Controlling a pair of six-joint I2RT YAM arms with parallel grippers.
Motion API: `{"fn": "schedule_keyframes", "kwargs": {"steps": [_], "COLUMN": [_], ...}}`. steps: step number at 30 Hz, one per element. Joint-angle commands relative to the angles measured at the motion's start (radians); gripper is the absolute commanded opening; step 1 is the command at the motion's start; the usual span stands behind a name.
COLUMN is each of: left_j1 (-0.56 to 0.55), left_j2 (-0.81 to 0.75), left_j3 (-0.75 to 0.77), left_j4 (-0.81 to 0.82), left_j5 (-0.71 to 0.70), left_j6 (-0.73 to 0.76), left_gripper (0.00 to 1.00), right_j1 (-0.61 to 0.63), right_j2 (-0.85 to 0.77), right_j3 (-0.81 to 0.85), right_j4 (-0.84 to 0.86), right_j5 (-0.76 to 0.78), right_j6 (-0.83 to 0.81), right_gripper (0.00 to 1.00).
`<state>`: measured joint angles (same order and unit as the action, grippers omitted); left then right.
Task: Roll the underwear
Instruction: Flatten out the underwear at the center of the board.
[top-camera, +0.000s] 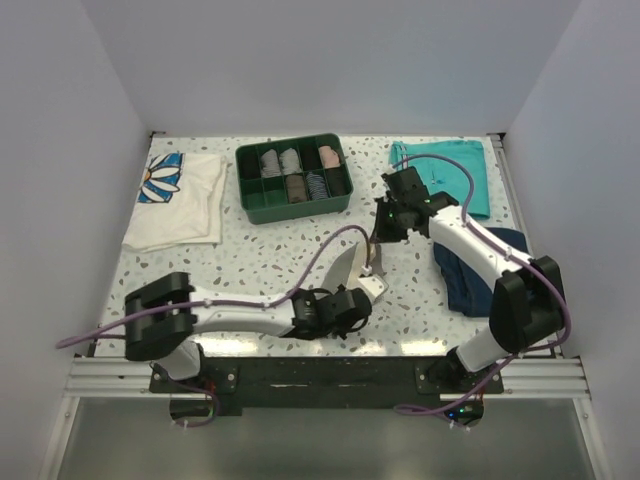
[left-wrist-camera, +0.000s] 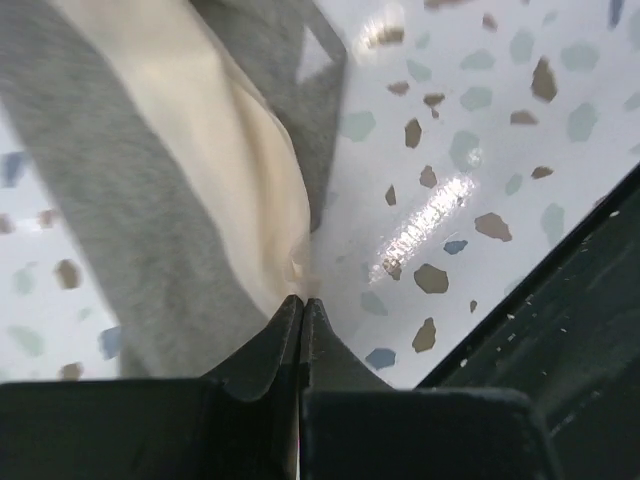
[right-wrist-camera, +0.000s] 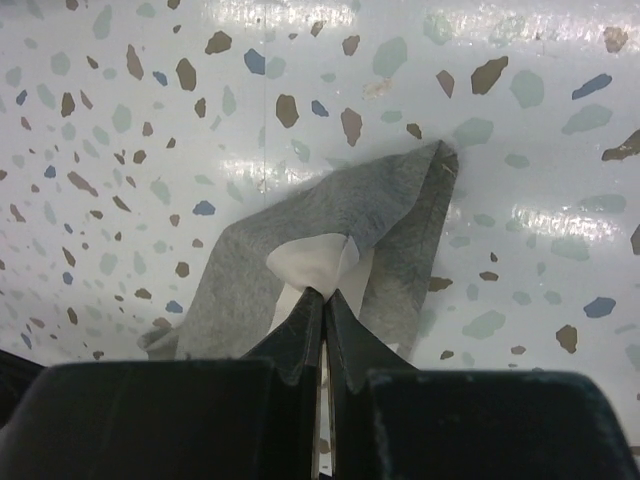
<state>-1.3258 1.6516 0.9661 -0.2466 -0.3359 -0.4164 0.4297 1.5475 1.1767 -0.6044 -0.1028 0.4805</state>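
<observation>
The underwear (top-camera: 350, 266) is a small grey cloth with a cream lining, held stretched between my two grippers near the table's front centre. My left gripper (top-camera: 362, 293) is shut on its near end; in the left wrist view the closed fingertips (left-wrist-camera: 303, 303) pinch the cream edge of the underwear (left-wrist-camera: 150, 200). My right gripper (top-camera: 373, 239) is shut on the far end; in the right wrist view its tips (right-wrist-camera: 325, 295) pinch the white lining, and the grey underwear (right-wrist-camera: 340, 225) hangs down to the table.
A green divided tray (top-camera: 293, 178) with rolled garments stands at the back centre. A white daisy-print shirt (top-camera: 180, 198) lies back left. Teal shorts (top-camera: 450, 172) lie back right, and a navy folded garment (top-camera: 478, 270) lies under the right arm. The table's front edge (left-wrist-camera: 560, 260) is close.
</observation>
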Motion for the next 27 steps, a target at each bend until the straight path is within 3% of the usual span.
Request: {"fn": "schedule_keyframes", "kwargs": {"steps": [1, 6, 12, 16, 20, 27], "left_j1": [0.020, 0.028, 0.027, 0.027, 0.027, 0.027], "left_j2": [-0.317, -0.582, -0.708, -0.785, -0.832, -0.829], "left_j3": [0.002, 0.009, 0.057, 0.065, 0.118, 0.278], "left_j4": [-0.136, -0.278, -0.496, -0.600, -0.712, -0.847], "left_j5": [-0.196, -0.313, -0.380, -0.397, -0.399, -0.377], "left_j6": [-0.097, -0.189, -0.327, -0.395, -0.475, -0.503], "left_gripper": [0.00, 0.00, 0.00, 0.00, 0.00, 0.00], "right_j1": [-0.006, -0.002, 0.055, 0.139, 0.211, 0.228], "right_j2": [-0.111, -0.313, -0.549, -0.706, -0.754, -0.813], "right_j3": [-0.031, -0.159, -0.262, -0.253, -0.209, -0.103], "right_j4": [-0.049, -0.011, 0.011, -0.018, -0.073, -0.129], "right_j5": [-0.049, -0.168, -0.250, -0.259, -0.278, -0.336], "right_j6": [-0.028, -0.004, 0.081, 0.119, 0.185, 0.239], "right_gripper": [0.02, 0.01, 0.00, 0.00, 0.00, 0.00]}}
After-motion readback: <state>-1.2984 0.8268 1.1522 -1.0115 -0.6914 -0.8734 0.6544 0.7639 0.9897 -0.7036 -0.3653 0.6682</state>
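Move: Both grippers already pinch the underwear's waistband, one end each. From the left gripper, the underwear's middle lies about 8 cm ahead, 4 cm to the left and slightly below; from the right gripper it is some 10 cm back, 6 cm to the left and 8 cm down. The green tray stands about 21 cm ahead and 18 cm to the left of the right gripper, the navy trousers 25 cm to its right and 4 cm back. Keep both ends of the waistband pinched. Lift the left gripper fast, some 20 cm, while carrying it left, then go on leftward with little more rise, turning it about 30 degrees counter-clockwise. Meanwhile draw the right gripper back towards the robot about 18 cm, rising nearly as far and rolling its left side up, until the two hands are abreast. ##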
